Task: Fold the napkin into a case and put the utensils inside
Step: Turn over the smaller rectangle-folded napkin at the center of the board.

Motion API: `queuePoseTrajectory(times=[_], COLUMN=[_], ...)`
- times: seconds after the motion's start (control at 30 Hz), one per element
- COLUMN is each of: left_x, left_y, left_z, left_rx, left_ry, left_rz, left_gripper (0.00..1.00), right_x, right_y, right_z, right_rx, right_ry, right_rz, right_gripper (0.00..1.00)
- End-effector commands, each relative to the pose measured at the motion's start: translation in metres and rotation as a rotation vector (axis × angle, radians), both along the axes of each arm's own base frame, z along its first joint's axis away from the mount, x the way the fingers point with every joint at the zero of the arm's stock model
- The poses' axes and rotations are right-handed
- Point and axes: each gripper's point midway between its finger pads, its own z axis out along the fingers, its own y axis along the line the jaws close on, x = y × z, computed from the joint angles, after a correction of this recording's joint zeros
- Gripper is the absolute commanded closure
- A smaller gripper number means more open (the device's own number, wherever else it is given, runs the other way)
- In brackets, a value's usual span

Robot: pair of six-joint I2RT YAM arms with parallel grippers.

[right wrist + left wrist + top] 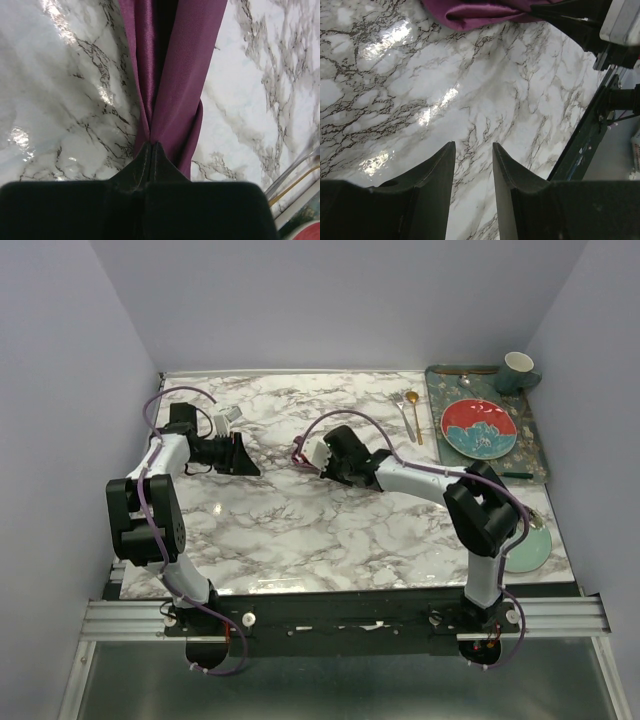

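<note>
The plum-purple napkin (175,60) is gathered into a narrow bunch and pinched at its near end by my right gripper (151,144), which is shut on it. From above only a small purple bit of the napkin (298,452) shows at the right gripper (306,456), near the table's middle. My left gripper (472,145) is open over bare marble, nothing between its fingers; the napkin (475,12) lies ahead of it. In the top view the left gripper (242,456) is just left of the napkin. The silver fork (402,412) and gold spoon (413,418) lie side by side at the back right.
A patterned tray (528,445) at the back right holds a red plate (479,428) and a mug (518,368). A pale green plate (530,548) sits at the right edge behind the right arm. Walls close in the left, right and back of the table.
</note>
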Motion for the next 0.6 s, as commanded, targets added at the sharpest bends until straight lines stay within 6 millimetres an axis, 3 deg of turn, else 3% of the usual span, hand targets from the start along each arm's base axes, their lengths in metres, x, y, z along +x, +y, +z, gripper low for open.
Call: queuePoseTrajectory(times=[0.0,0.13,0.2,0.3,0.33,0.4,0.43,0.5,0.53,0.57], left_x=[0.001,0.0,0.0,0.0,0.0,0.001,0.002,0.004,0.002,0.003], left_y=[0.006,0.007,0.008,0.01,0.011,0.012,0.012,0.012,0.009,0.008], left_z=[-0.001,-0.003,-0.004,-0.004,-0.004,-0.002,-0.002,0.001,0.001,0.001], left_rx=[0.019,0.021,0.022,0.029,0.03,0.033,0.032,0.031,0.028,0.033], left_ry=[-0.013,-0.009,-0.007,-0.007,-0.005,-0.011,-0.013,-0.023,-0.027,-0.034], left_rz=[0.013,0.026,0.028,0.036,0.037,0.045,0.047,0.058,0.052,0.051], left_gripper=[0.55,0.55,0.55,0.55,0.55,0.55,0.55,0.55,0.55,0.56], right_x=[-0.001,-0.016,-0.029,-0.046,-0.051,-0.06,-0.061,-0.069,-0.074,-0.075], right_y=[0.011,0.014,0.018,0.025,0.025,0.029,0.031,0.036,0.036,0.044], right_z=[0.03,0.019,0.01,0.005,0.002,0.002,0.007,0.015,0.026,0.041], right_rx=[0.016,-0.031,-0.039,-0.025,-0.031,-0.013,-0.005,0.039,0.053,0.095], right_ry=[-0.158,-0.199,-0.185,-0.159,-0.145,-0.11,-0.093,-0.037,-0.018,-0.01], right_rz=[-0.004,-0.001,0.009,0.025,0.026,0.029,0.02,0.005,0.006,0.021], right_gripper=[0.99,0.99,0.94,0.81,0.68,0.6,0.5,0.39,0.32,0.31])
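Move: The right hand already pinches the napkin by an edge, its middle about 3 cm to the hand's right, level fore and aft, and some 2 cm below. The spot where it is to lie is about 3 cm back, 2 cm right and 3 cm below; the fork lies 14 cm ahead and 19 cm right, the spoon 2 cm beyond it to the right. From the left hand that spot is about 18 cm right, 3 cm back and 10 cm below. The right hand, still pinching the edge, draws the napkin back about 6 cm and some 3 cm to the left, rising slightly at first and then dipping about 2 cm towards the board to lay the turned side down. In the second half of this sweep the shut fingers spread to a little over half open and let go, ending just above the napkin's near edge, with the hand's pointing changed only slightly. ##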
